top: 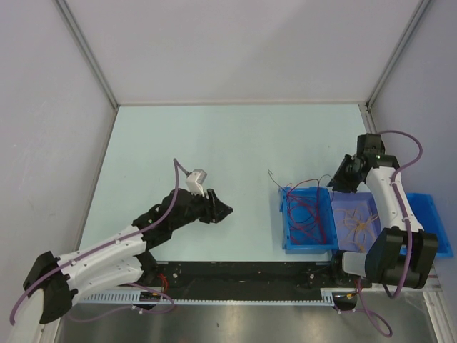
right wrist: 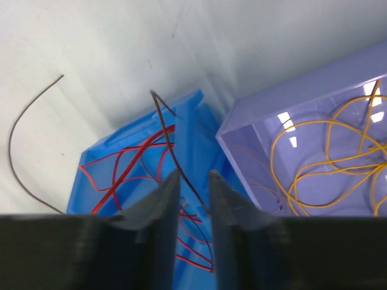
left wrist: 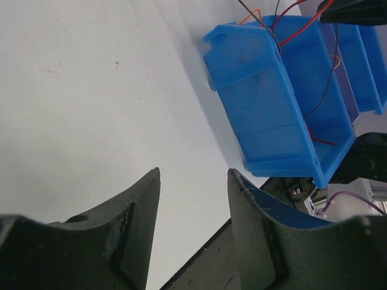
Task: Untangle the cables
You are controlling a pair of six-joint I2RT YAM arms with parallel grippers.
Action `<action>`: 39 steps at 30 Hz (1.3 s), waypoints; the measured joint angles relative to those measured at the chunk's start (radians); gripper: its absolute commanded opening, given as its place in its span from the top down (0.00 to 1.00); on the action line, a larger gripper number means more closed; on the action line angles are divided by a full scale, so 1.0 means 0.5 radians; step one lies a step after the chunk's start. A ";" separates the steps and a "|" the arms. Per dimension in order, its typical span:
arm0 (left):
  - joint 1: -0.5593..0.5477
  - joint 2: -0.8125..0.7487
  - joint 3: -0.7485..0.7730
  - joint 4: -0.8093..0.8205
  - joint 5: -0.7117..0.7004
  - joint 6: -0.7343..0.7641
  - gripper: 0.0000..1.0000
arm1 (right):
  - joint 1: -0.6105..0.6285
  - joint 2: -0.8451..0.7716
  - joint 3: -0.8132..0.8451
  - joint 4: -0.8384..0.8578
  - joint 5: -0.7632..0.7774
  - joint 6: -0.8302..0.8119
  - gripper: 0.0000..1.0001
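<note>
The cables are sorted into bins. Red cables (top: 307,211) lie in a blue bin (top: 287,223), and a black cable (top: 273,179) hangs out over its far left corner. Yellow cables (top: 357,223) lie in a lavender bin (top: 348,243). My right gripper (top: 335,182) hovers over the wall between the two bins. Its jaws (right wrist: 194,173) are slightly apart, and a dark cable (right wrist: 167,130) runs up between them. The red cables (right wrist: 130,160) and yellow cables (right wrist: 314,163) show below. My left gripper (top: 221,211) is open and empty (left wrist: 195,172) well above the table, left of the blue bin (left wrist: 266,103).
A second blue bin (top: 437,223) stands right of the lavender one. The black loose cable end (right wrist: 17,130) curves over the bare table. The arm bases and a dark rail (top: 235,275) line the near edge. Grey walls enclose the table.
</note>
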 measured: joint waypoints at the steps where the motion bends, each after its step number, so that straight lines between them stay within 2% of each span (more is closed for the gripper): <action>1: 0.000 -0.005 0.000 -0.005 0.000 0.001 0.47 | 0.003 -0.005 -0.001 0.003 -0.006 -0.018 1.00; 8: 0.000 -0.047 -0.002 -0.027 -0.001 0.015 0.47 | 0.020 -0.087 0.016 0.037 -0.058 0.027 1.00; 12: 0.000 -0.094 -0.002 -0.053 -0.002 0.015 0.47 | 0.036 -0.127 0.216 -0.034 -0.108 0.024 1.00; 26: 0.000 -0.176 -0.002 -0.150 -0.019 0.016 0.48 | 0.330 -0.203 1.734 -0.214 -0.054 0.024 1.00; 35: 0.000 -0.176 -0.002 -0.185 -0.027 0.016 0.48 | 0.343 0.007 2.818 -0.421 0.083 -0.004 1.00; 39: 0.000 -0.176 -0.002 -0.189 -0.034 0.016 0.48 | 0.343 0.012 2.974 -0.431 0.150 -0.021 1.00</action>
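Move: The right hand's half-open fingers already straddle the raised strand of the dark cable, which runs almost at the hand point, perhaps 1 cm below it. From this hand, the middle of the blue bin with the red cables lies about 11 cm back and 8 cm left, the purple bin's about 12 cm back and 8 cm right, both some 7 cm lower. From the left hand, the grip spot on the dark cable is roughly 8 cm ahead, 34 cm right and 2 cm lower. The right fingers shut fully on the dark cable where the blue and purple bins meet, and the hand draws it up out of the blue bin, slowly at first and then fast, to nearly 50 cm higher. It swings about 4 cm forward early in the lift and then comes back to end some 5 cm nearer the base and a little to the left, keeping its pinch while the wrist tips up by around 70 degrees, until the fingers point forward, about level. ##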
